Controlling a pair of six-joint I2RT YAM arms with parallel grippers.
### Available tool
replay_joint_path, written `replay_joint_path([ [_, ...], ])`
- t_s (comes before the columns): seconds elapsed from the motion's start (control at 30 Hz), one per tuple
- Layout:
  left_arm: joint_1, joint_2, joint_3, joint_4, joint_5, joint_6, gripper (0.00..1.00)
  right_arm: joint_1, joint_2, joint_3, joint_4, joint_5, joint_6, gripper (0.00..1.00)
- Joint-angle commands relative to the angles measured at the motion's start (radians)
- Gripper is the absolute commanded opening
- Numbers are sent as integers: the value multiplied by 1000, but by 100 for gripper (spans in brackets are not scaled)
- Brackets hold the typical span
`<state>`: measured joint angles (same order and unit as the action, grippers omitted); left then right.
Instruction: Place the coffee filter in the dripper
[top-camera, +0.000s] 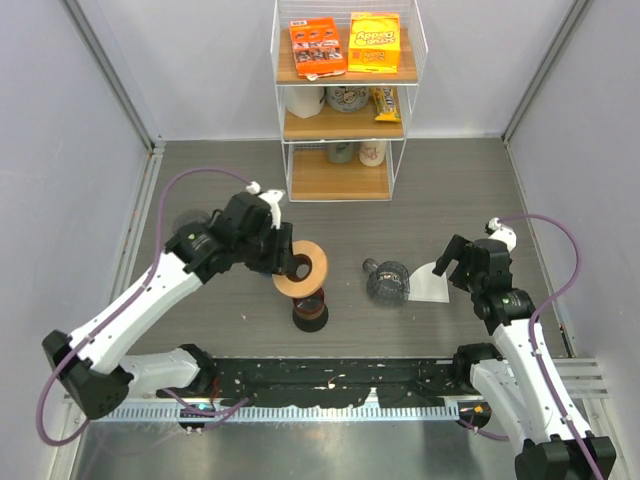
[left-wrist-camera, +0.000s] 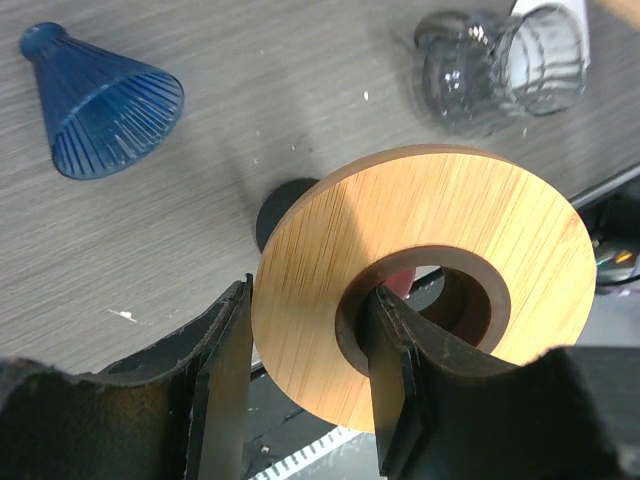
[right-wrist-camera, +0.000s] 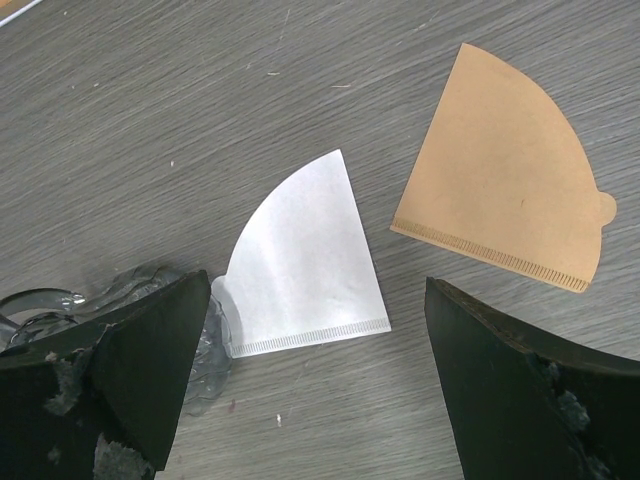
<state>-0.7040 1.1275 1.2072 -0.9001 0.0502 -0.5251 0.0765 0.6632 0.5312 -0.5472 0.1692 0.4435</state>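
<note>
A white coffee filter (right-wrist-camera: 300, 250) lies flat on the table, its corner touching a clear glass dripper (top-camera: 387, 281) that lies on its side. My right gripper (right-wrist-camera: 318, 290) hovers over the white filter (top-camera: 432, 284), open, with nothing between its fingers. A brown filter (right-wrist-camera: 510, 190) lies flat just beside the white one. My left gripper (left-wrist-camera: 312, 300) is shut on a wooden ring (left-wrist-camera: 450, 220): one finger goes through the hole and the other presses the outer edge. It holds the ring (top-camera: 300, 268) tilted above a dark round base (top-camera: 310, 315). A blue ribbed dripper (left-wrist-camera: 105, 100) lies on its side.
A white wire shelf (top-camera: 340, 110) with snack boxes, cups and jars stands at the back centre. Grey walls close in the left and right sides. A black rail (top-camera: 330, 385) runs along the near table edge between the arm bases.
</note>
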Motion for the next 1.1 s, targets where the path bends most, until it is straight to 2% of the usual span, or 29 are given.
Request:
replay_joint_path([
  [0.0,-58,80,93,-69,13,54,0,-1,-14,29,32,-2,-11,95],
  [1.07,-140,265,9,-63,-110,33,9,-1,-2,7,46,-13,-9,95],
])
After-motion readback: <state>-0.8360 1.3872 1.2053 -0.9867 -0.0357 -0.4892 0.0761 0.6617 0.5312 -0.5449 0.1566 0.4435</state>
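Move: I already hold the wooden ring by its rim in my left hand. The red cup with the black base stands about 4 cm back and 6 cm to the right of that hand, some 17 cm below. The blue funnel lies 9 cm ahead and 2 cm left, the glass jug 3 cm ahead and 25 cm right, both roughly 19 cm down. From my right hand the red cup is about 34 cm left, 7 cm back and 8 cm below. I lower the wooden ring about 8 cm towards the red cup with my left hand, easing right and back a centimetre or two early on, then going almost straight down. As I sink, my wrist tips the fingers some 20 degrees steeper, bringing the ring closer to level over the cup, and my grip stays as it is. ##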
